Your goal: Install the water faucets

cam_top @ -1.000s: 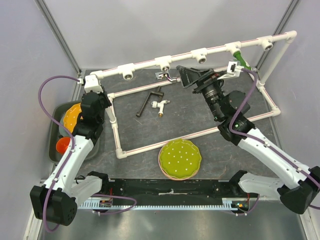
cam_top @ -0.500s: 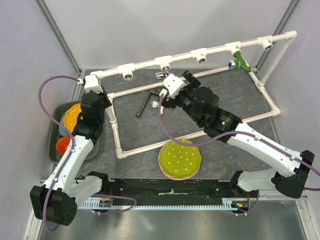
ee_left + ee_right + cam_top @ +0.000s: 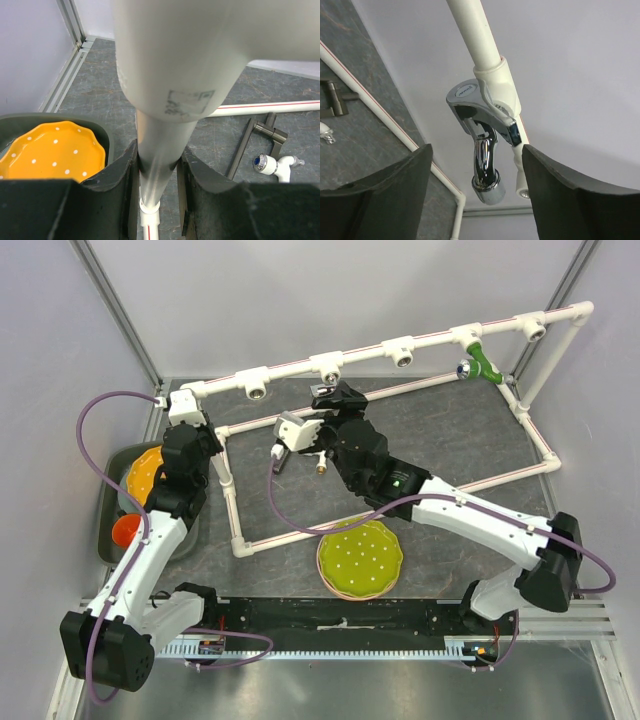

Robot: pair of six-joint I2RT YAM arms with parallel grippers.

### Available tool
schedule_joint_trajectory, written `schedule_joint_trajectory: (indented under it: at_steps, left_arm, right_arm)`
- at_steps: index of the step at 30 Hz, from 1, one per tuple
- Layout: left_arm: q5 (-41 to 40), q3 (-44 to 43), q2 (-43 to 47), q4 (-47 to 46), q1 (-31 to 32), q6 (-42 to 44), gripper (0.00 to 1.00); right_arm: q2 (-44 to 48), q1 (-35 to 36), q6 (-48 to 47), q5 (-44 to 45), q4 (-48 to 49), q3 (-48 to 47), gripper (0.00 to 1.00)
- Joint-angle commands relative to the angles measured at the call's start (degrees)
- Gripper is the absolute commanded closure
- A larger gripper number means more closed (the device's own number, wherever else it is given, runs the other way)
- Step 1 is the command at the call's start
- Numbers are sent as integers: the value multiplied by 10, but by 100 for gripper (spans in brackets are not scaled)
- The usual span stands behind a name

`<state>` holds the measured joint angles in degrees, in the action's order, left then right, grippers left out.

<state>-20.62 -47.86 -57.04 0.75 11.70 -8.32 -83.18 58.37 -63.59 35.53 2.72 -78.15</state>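
The silver faucet shows in the right wrist view close against a white tee of the pipe frame. My right gripper is open, one finger on each side of its spout with a gap at both. From above, that gripper sits under the top pipe's second tee. The white faucet lies on the mat beside the black L-shaped bar. My left gripper is shut on the frame's left upright pipe. From above, the left gripper is at the frame's left corner.
A green faucet hangs from a tee near the right end of the top pipe. A green dotted plate lies near the front. An orange plate sits in a grey bin at the left, by an orange cup.
My right arm has moved a little left to the silver faucet, and its jaws have narrowed slightly. The left arm has not moved.
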Motion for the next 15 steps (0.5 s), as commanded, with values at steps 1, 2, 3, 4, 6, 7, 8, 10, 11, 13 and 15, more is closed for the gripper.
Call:
schedule_joint_trajectory:
  at_steps: [1,2,3,4,6,7,8,10,11,13,15]
  left_arm:
    - [34,-16,6,-11,6,-71,98]
    - [34,-17,7,-11,6,-71,98]
    - [34,-17,6,-11,6,-71,98]
    - [34,-17,7,-11,6,-71,98]
    - [34,-16,7,-11,6,-70,98]
    - [34,-17,7,-11,6,-71,98]
    - [34,-17,7,-11,6,-70,98]
    - [35,-16,6,-11,6,-70,98]
    - [35,-17,7,-11,6,-71,98]
    - [34,-17,7,-11,6,-71,98]
    - [34,-16,9,-11,6,-70,98]
  right_arm:
    - [-27,3,-79,56,107,-5,24]
    - [-34,3,-96,71,122,-1,26]
    - [-39,3,-107,78,153,3,31]
    - [-50,3,-115,84,166,5,34]
    - [-57,3,-121,94,191,11,43]
    - [-60,3,-116,96,195,11,48]
    - [-61,4,-107,96,197,8,54]
    - [-66,4,-77,99,194,5,71]
    - [-66,4,-64,101,192,0,78]
    - [-69,4,-8,104,184,-4,95]
    - [-64,4,47,98,171,-14,100]
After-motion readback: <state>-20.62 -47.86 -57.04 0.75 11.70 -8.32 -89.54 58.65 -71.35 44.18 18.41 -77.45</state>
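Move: The chrome faucet already sits in its pipe socket, its middle about 3 cm ahead and 2 cm to the left of my right hand, at roughly the same height; its spout hangs between my open fingers. That socket is some 5 cm ahead and 3 cm left, a touch higher; the next, empty socket is about 7 cm ahead and 9 cm right. From my left hand, which holds the corner post, the faucet is some 20 cm right, level fore and aft, about 10 cm up. I close my right fingers from nearly wide open to almost shut, pinching the chrome faucet's spout from both sides, while easing about 2 cm forward onto the spout and turning the wrist some 10 degrees clockwise with the fingertips tipping slightly up. My left hand stays put and keeps its grip on the pipe frame's post. ##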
